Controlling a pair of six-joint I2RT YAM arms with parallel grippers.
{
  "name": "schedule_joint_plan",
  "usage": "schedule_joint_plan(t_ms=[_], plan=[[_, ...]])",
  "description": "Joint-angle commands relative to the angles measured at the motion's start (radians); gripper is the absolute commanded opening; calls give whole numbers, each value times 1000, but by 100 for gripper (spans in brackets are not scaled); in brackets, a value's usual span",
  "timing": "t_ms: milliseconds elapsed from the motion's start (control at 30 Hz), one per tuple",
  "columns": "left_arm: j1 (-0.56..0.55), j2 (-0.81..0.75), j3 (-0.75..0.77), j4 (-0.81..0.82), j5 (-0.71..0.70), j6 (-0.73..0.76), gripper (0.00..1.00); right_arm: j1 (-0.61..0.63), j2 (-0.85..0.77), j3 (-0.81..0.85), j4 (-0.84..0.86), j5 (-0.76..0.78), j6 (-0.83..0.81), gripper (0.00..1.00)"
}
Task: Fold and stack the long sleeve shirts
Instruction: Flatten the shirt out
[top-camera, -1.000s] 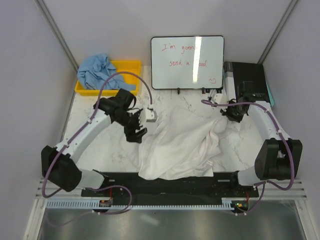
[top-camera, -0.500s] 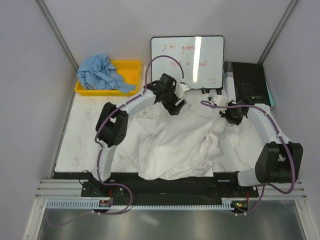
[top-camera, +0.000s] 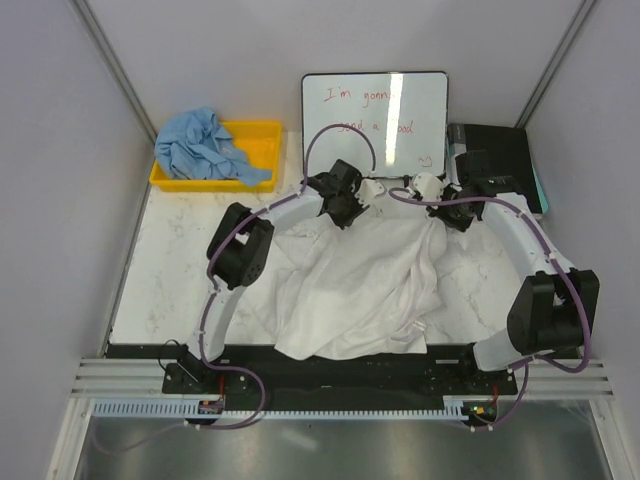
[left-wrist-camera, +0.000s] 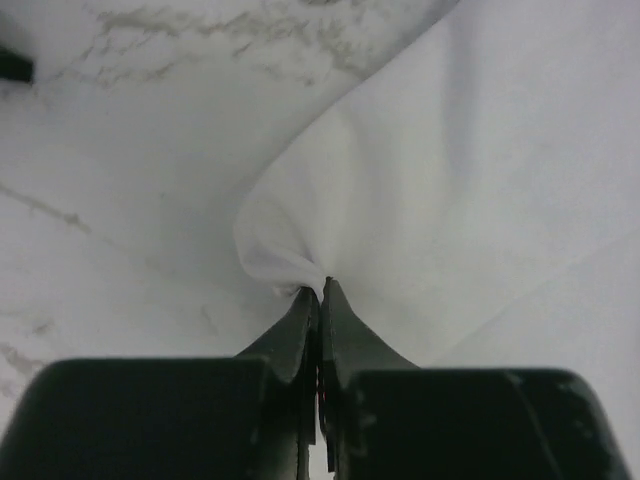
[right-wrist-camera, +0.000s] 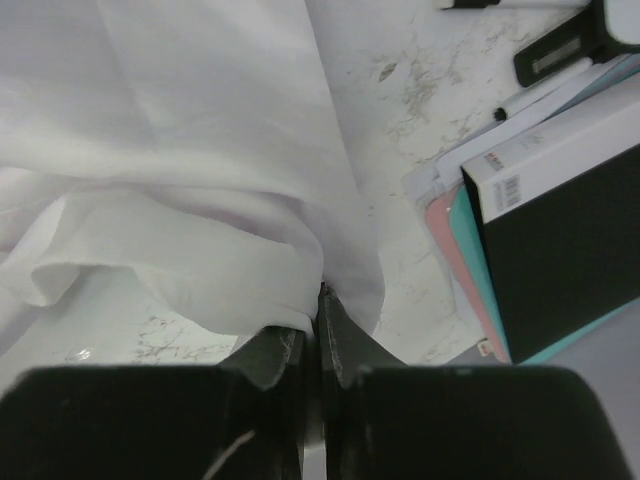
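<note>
The large white shirt (top-camera: 365, 285) lies wrinkled across the middle of the marble table. My left gripper (top-camera: 345, 212) is at its far left corner, shut on a pinch of the white cloth (left-wrist-camera: 290, 255). My right gripper (top-camera: 447, 213) is at the far right corner, shut on a fold of the same shirt (right-wrist-camera: 200, 250). Both hold the far edge near the whiteboard. The light blue shirt (top-camera: 205, 148) is bunched up over the left end of the yellow bin.
A yellow bin (top-camera: 258, 140) stands at the back left. A whiteboard (top-camera: 375, 125) with red writing leans at the back centre. A black binder (top-camera: 500, 160) sits at the back right, with papers and markers (right-wrist-camera: 540, 70) beside it.
My left arm swung from the table's left side to the shirt's far left corner and shut on the cloth. My right gripper carried its corner farther back.
</note>
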Motion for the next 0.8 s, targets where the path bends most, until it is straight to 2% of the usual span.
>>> schedule_joint_plan(t_ms=[0, 100, 133, 167, 200, 233, 267, 333, 367, 400, 500, 767], plan=[[139, -258, -219, -27, 17, -4, 2, 74, 4, 103, 119, 102, 23, 11], [254, -469, -377, -43, 48, 3, 2, 162, 74, 201, 110, 122, 80, 14], [279, -505, -408, -53, 48, 19, 2, 218, 96, 248, 101, 113, 104, 20], [317, -534, -464, -78, 42, 63, 2, 239, 134, 267, 90, 77, 133, 32], [333, -589, -494, -86, 37, 83, 2, 263, 148, 279, 76, 54, 182, 57], [350, -606, -521, -90, 45, 95, 2, 262, 160, 293, 76, 36, 219, 64], [374, -622, -566, -90, 43, 108, 2, 250, 174, 298, 76, -1, 248, 67], [387, -634, -589, -103, 63, 111, 2, 150, 177, 309, 64, -67, 310, 73], [390, -636, -606, -104, 66, 102, 2, 107, 171, 307, 58, -134, 319, 75], [390, -639, -609, -103, 69, 96, 2, 34, 167, 292, 47, -147, 318, 75], [391, -636, -609, -96, 94, 73, 2, -49, 162, 234, 48, -136, 307, 75], [390, -599, -558, -99, 96, 60, 2, -63, 338, 197, 125, -61, 345, 71]])
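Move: Gripping the far edge of the white shirt already, the left hand is near table height; the clear table patch its edge goes to is some 22 cm left and 6 cm back. The yellow bin sits about 34 cm left and 20 cm ahead, the whiteboard 29 cm ahead and 9 cm right. The right hand holds its part roughly 11 cm above the table; its table patch, by the whiteboard's right corner, is 9 cm ahead and 4 cm left, the black folder 19 cm ahead and 17 cm right. Sweeping left about 22 cm with slightly backward drift, the left hand keeps its pinch and drags the shirt's far edge towards the patch in front of the yellow bin, rising some 10 cm before easing partly down. Meanwhile the right hand swings forward and left about 12 cm, lifting a little, opens wide to let go of the cloth, then returns right about as far, turning clockwise and sinking. ##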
